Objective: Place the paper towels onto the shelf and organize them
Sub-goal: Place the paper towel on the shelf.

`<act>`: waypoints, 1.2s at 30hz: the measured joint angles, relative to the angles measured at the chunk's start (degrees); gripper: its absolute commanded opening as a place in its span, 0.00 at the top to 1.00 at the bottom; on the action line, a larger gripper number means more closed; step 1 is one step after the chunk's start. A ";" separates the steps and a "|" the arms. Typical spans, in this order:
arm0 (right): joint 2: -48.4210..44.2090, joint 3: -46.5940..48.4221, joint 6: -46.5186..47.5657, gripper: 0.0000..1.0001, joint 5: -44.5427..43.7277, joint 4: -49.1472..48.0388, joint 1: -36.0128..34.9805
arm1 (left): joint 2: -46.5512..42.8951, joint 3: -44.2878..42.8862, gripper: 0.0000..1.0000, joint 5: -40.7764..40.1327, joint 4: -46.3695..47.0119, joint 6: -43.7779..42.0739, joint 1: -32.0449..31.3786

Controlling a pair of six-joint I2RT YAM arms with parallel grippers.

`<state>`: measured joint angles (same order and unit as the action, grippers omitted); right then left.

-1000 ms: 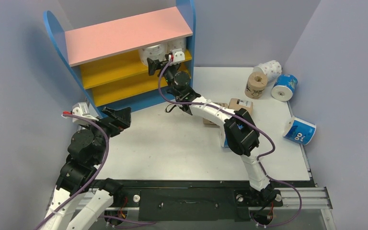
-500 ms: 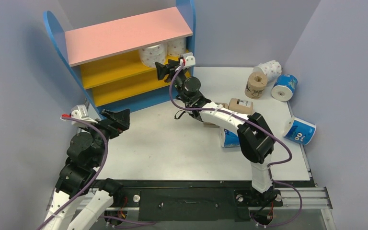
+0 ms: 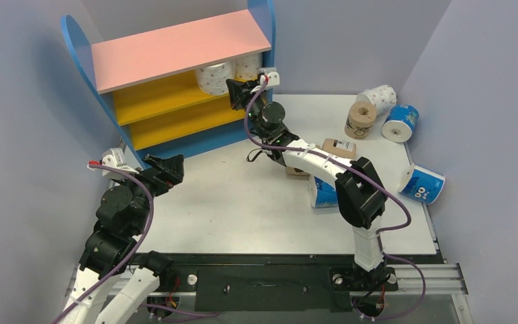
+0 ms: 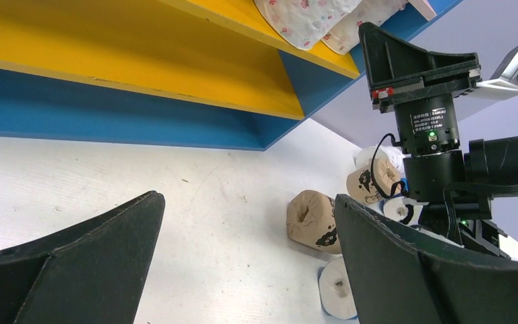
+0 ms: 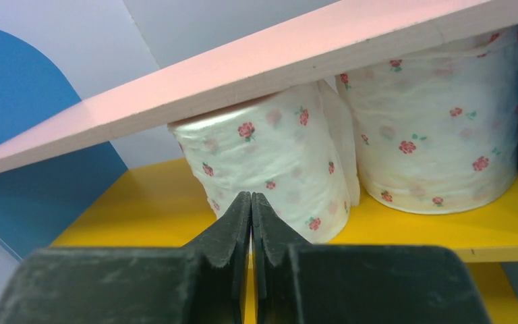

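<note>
The shelf (image 3: 175, 50) stands at the back left, with a pink top and yellow boards between blue sides. Two white paper towels with small flower dots (image 3: 214, 77) (image 3: 248, 65) stand side by side at the right end of its upper yellow board (image 5: 141, 209). My right gripper (image 3: 235, 91) (image 5: 251, 196) is shut and empty, just in front of the left roll (image 5: 270, 162); the other roll (image 5: 438, 128) is to its right. My left gripper (image 3: 165, 167) (image 4: 248, 199) hangs open and empty by the shelf's lower left corner.
Loose rolls lie on the white table: tan (image 3: 361, 118), white dotted (image 3: 380, 96) and blue-and-white (image 3: 400, 121) at the back right, blue (image 3: 423, 183) at the right edge, tan (image 3: 337, 147) (image 4: 312, 219) and blue (image 3: 322, 194) beside the right arm. Grey walls close in all round.
My right gripper has drawn back a little to the right from the shelf and its jaws have closed on nothing. The left arm has not moved.
</note>
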<state>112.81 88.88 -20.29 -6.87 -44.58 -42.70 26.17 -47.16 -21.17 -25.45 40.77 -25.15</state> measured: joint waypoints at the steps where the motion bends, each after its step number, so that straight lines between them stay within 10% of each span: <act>1: 0.39 0.85 -0.39 1.00 0.24 0.09 0.04 | 0.00 0.00 0.04 -0.07 0.00 -0.09 0.00; 36: 14.99 19.21 -6.64 1.00 -0.44 7.93 0.42 | 0.26 0.31 0.04 -2.75 -0.02 -2.62 -0.76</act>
<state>127.81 108.09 -26.94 -7.31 -36.64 -42.28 26.44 -46.85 -23.92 -25.47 38.15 -25.91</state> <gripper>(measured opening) 0.002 0.966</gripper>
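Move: Just ahead of the right hand, the flower-printed paper towel it faces stands on the upper yellow shelf, about 9 cm farther out, 6 cm to the left and roughly level. The second flowered roll stands about 13 cm ahead and 5 cm to the right, and the blue side panel some 12 cm ahead and 13 cm right, both roughly level. From the left hand, the near roll lies about 30 cm ahead, 13 cm right and 4 cm higher. Reaching forward and to the left by about 5 and 4 cm, the right hand brings its shut fingertips against the lower front of the nearer roll and pushes it deeper onto the shelf. It sinks some 3 cm after a tiny rise, the fingers tipping down about 5 degrees and staying closed. ##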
